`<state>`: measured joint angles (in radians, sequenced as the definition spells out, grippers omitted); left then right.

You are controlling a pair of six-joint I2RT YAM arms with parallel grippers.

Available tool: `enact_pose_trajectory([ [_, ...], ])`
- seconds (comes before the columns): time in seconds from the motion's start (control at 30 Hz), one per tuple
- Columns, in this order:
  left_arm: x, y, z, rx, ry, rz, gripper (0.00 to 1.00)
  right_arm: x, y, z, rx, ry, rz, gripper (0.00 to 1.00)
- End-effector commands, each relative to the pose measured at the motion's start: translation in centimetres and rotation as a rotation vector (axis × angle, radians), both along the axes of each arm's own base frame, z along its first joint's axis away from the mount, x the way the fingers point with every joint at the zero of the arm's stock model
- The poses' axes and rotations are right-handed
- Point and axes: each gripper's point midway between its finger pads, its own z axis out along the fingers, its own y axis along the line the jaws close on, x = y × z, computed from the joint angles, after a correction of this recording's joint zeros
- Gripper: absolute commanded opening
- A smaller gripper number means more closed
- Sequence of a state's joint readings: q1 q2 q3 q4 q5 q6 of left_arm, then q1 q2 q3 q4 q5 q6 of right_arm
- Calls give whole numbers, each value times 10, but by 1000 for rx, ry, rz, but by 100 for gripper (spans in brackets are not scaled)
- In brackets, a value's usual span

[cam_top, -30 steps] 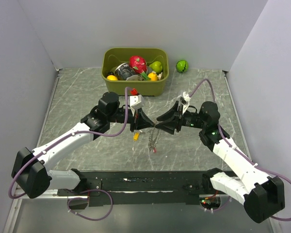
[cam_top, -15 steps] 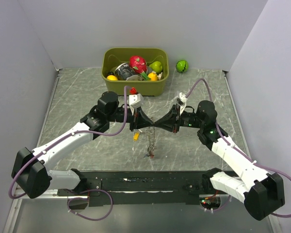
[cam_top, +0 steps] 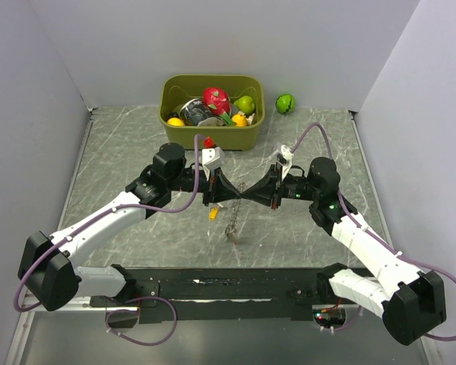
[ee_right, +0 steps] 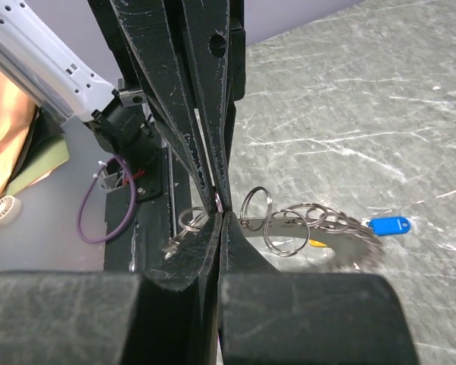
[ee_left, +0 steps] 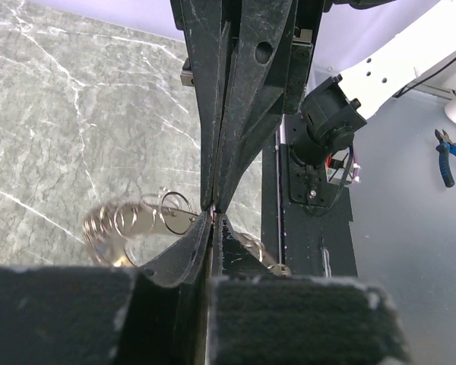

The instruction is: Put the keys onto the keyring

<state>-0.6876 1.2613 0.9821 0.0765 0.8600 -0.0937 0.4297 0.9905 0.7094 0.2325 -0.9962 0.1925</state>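
Note:
My left gripper (cam_top: 232, 196) and right gripper (cam_top: 248, 196) meet tip to tip above the middle of the table, both shut. They pinch the keyring (cam_top: 233, 219) at one spot, and its chain-like loop hangs down from there to the table. In the right wrist view the right gripper (ee_right: 219, 210) is closed on the end of the keyring (ee_right: 319, 226), which carries several small split rings, blurred with motion. A blue key (ee_right: 387, 225) lies beyond it. A yellow key (cam_top: 213, 214) lies on the table below the left fingers. In the left wrist view the left gripper (ee_left: 211, 216) is closed, with the keyring (ee_left: 137, 222) to its left.
An olive bin (cam_top: 213, 138) of toy fruits stands at the back of the table. A green ball (cam_top: 286, 103) lies to its right. Blue pliers (ee_left: 448, 156) lie on the floor off the table. The dark base rail (cam_top: 228, 285) runs along the near edge.
My right gripper has shut, its tips now meeting the left gripper's. The hanging keyring has swung slightly left. The left arm has stayed put.

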Motion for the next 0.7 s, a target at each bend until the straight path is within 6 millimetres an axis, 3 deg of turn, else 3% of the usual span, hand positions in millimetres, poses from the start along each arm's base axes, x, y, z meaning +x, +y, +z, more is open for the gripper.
enact_pose_trajectory([
  [0.0,-12,-3,33,-80,-89,-58,9,-4,3,34,60,-93,22,0],
  [0.27,-8,3,32,-94,-92,-8,35,-6,1,38,84,-119,4,0],
  [0.43,-3,19,52,-180,-107,38,48,-6,0,39,88,-126,1,0],
  [0.67,-8,43,63,-281,-65,-2,51,-7,-2,44,101,-142,-14,0],
])
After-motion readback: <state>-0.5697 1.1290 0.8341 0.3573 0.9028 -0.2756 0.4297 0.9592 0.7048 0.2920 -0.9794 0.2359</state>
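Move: Both closed fingertips meet at the upper rim of the hanging keyring. From either hand, its middle lies about 7 cm below, neither ahead nor back, and barely 1 cm left. On the table some 24 cm below, the yellow key lies about 6 cm ahead and 7 cm left of the left hand, and the blue key roughly 11 cm ahead and 6 cm left. Open the left gripper to about half and let go of the keyring, easing upward first, then drawing off to the left, roughly 3 cm each way, rolling its left side down some 10 degrees. Keep the right fingers shut on their small ring and lift it about 1.5 cm, leaving that hand otherwise in place. ##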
